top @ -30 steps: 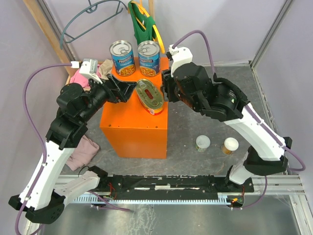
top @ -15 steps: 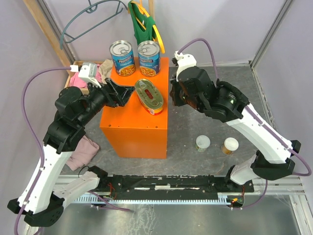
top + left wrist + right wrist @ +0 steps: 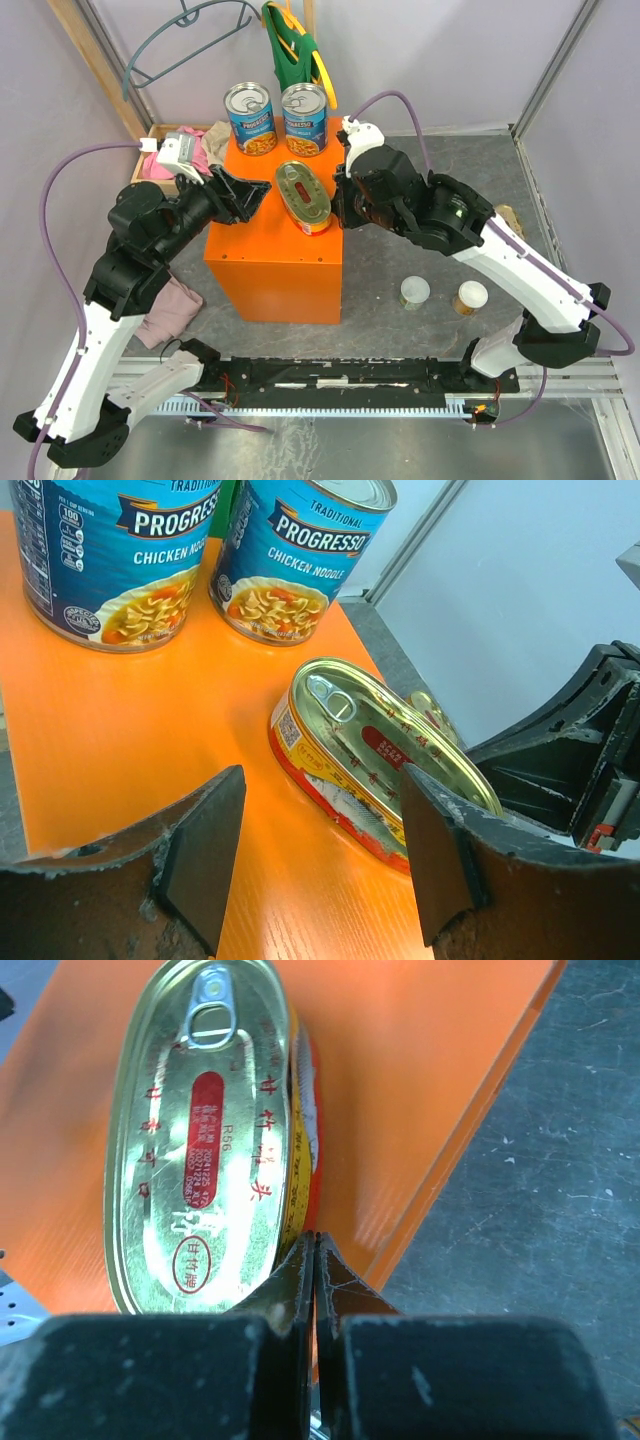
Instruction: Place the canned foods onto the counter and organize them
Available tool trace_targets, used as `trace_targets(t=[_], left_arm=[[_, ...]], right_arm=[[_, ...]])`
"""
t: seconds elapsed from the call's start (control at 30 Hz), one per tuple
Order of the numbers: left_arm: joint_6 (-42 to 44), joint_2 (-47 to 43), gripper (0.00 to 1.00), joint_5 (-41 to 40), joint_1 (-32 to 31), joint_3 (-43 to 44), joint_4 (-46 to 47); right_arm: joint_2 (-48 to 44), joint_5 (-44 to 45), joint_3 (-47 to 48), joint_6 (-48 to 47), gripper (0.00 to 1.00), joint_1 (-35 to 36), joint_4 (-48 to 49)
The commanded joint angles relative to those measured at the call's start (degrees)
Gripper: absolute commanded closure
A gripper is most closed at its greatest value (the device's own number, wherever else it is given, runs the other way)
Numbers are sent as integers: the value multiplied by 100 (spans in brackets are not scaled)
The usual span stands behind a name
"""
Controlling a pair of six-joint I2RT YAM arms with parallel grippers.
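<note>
The counter (image 3: 262,262) is a large orange box, seen in the top view. Two tall blue-labelled cans (image 3: 249,118) (image 3: 304,118) stand upright at its back edge. One flat oval yellow-red tin lies near its right edge. My left gripper (image 3: 320,855) hovers open over the counter top, and the oval tin lies just beyond its right finger. My right gripper (image 3: 315,1238) is shut and empty, its tips against the side of the oval tin (image 3: 200,1140). Two small white-lidded cans (image 3: 415,292) (image 3: 472,296) stand on the grey floor to the right.
A wooden tray of clothes (image 3: 190,145) sits behind the counter's left corner. A pink cloth (image 3: 170,310) lies on the floor to its left. A green garment (image 3: 290,45) hangs at the back. The arms' mounting rail (image 3: 340,375) runs along the near edge.
My right gripper closed its jaws, pulled away to the right, then came back against the oval tin. My left gripper's jaws narrowed and it drew back slightly.
</note>
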Motion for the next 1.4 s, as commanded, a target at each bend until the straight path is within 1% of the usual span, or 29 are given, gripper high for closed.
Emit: trace_targets(t=[0.0, 0.23, 0.33, 0.5, 0.7, 1.1, 1.37], left_arm=[[201, -47, 31, -30, -1, -27, 101], [251, -53, 31, -92, 5, -74, 124], [283, -41, 31, -107, -1, -79, 125], [339, -16, 31, -122, 0, -98, 132], [350, 95, 31, 9, 1, -101, 257], [306, 197, 31, 120, 2, -77, 337], [324, 136, 31, 1, -1, -133, 271]], right_arm=[[89, -134, 102, 123, 99, 161, 429], [474, -147, 384, 102, 99, 276, 562], [598, -1, 509, 27, 99, 273, 567], [657, 355, 618, -158, 99, 249, 522], [665, 458, 675, -235, 99, 91, 482], [998, -123, 920, -111, 99, 26, 639], [1197, -197, 1140, -44, 99, 115, 627]])
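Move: The right hand's shut fingertips are by the oval can's right side near its near end; the can's middle lies some 5 cm to their left, 3 cm farther out and about 1 cm lower. The right soup can stands 10 cm beyond the oval can, the left soup can another 8 cm to the left of that one. From the left hand, the oval can is about 8 cm to the right, 2 cm ahead and 4 cm below. Leftward, by just under 6 cm in all, the right hand pushes its shut fingertips against the oval can's right side: first left, then forward some 3 cm while easing slightly right, then left again, keeping against the can at the end. The left hand, fingers still parted, sinks about 2 cm and edges a centimetre forward beside the can. ##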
